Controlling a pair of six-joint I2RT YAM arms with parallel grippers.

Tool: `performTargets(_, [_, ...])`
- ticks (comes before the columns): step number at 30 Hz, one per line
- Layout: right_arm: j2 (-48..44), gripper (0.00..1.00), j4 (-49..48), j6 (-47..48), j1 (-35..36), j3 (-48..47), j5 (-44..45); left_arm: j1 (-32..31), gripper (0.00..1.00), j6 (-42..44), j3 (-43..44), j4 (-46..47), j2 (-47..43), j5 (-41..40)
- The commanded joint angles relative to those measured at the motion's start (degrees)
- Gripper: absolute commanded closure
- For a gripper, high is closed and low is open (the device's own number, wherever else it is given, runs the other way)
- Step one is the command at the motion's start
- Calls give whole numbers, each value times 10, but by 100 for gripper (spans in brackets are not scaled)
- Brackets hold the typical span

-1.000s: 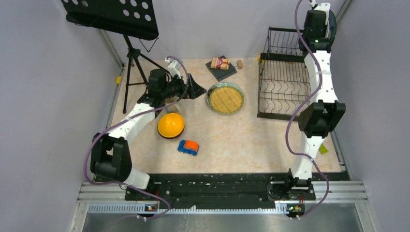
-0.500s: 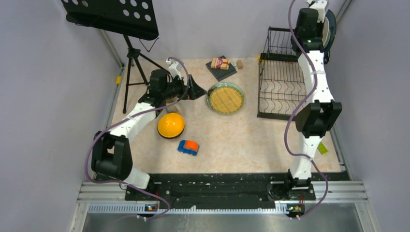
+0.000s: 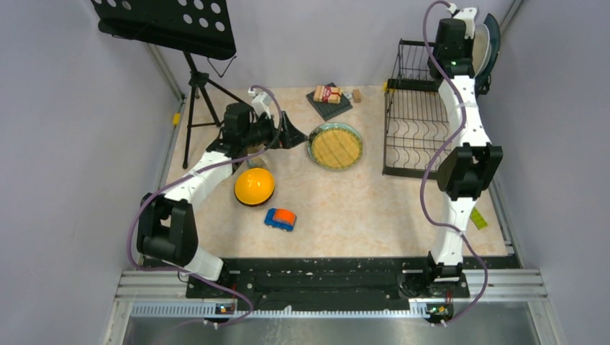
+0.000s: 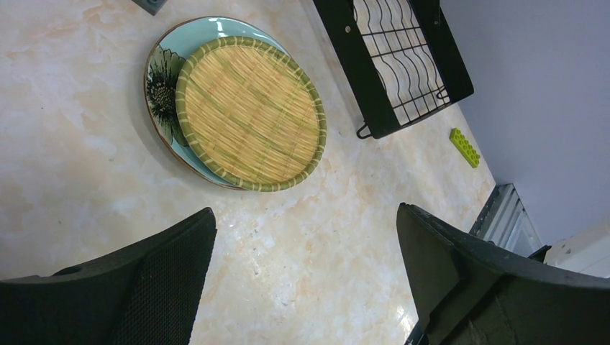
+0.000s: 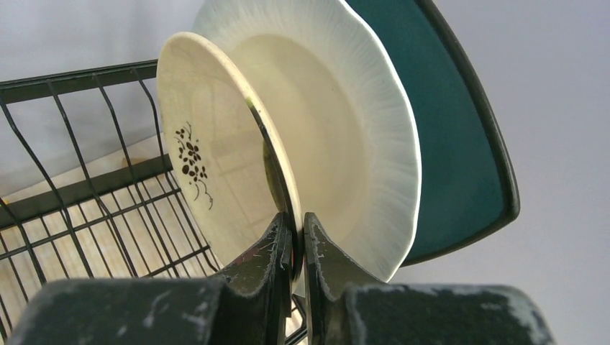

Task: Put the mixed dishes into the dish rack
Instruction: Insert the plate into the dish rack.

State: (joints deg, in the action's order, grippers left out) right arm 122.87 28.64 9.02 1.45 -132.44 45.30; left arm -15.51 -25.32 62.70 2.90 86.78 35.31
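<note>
My right gripper (image 5: pixel 297 223) is shut on the rim of a cream plate with a small dark flower sprig (image 5: pixel 208 180), held upright over the back of the black wire dish rack (image 3: pixel 421 136). Right behind it stand a ribbed cream plate (image 5: pixel 345 129) and a dark teal square plate (image 5: pixel 446 144). In the top view the right gripper (image 3: pixel 460 32) is high at the rack's far right corner. My left gripper (image 4: pixel 306 215) hangs open over bare table, just short of a mint-green plate (image 4: pixel 162 79) carrying a round woven mat (image 4: pixel 248 111). An orange-yellow bowl (image 3: pixel 254 185) stands upright near the left arm.
A blue-and-orange toy car (image 3: pixel 280 218) sits in front of the bowl. A packet on a dark mat (image 3: pixel 329 95) lies at the back. The music stand's tripod (image 3: pixel 198 93) is at the back left. A green brick (image 4: pixel 465 146) lies near the rack's front right.
The right arm has carried the flowered plate a little left, away from the standing plates in the rack. The left arm has barely moved.
</note>
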Motion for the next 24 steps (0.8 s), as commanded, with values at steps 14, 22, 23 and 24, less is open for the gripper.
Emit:
performTargets(14, [-64,48,17,-12,-2,-46,-88,3,1,4,18,16,2,14])
performTargets(22, [-125,42,65,-41,-2,-60,-188,2,1,-1,8,18,-3,-5])
performTargets(23, [-138,41,69,-49,-2,-58,-205,3,1,-1,7,17,-4,-11])
performTargets(24, [-149,41,76,-56,-2,-54,-225,3,1,-2,6,17,-6,-21])
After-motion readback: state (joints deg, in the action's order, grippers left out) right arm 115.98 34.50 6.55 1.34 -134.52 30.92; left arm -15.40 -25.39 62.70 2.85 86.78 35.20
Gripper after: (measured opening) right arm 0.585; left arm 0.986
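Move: The right hand still pinches the near rim of the flowered plate, whose middle lies about 7 cm ahead of it and 4 cm above, neither left nor right. The white plate stands about 3 cm to the right of the flowered one, and the teal plate some 6 cm to its right, both level with it ahead. From the left hand, the flowered plate is roughly 24 cm ahead, 39 cm right and 15 cm higher. The right fingers open, letting go of the flowered plate, then rise about 5 cm and leftward, turning some 15 degrees counter-clockwise. ##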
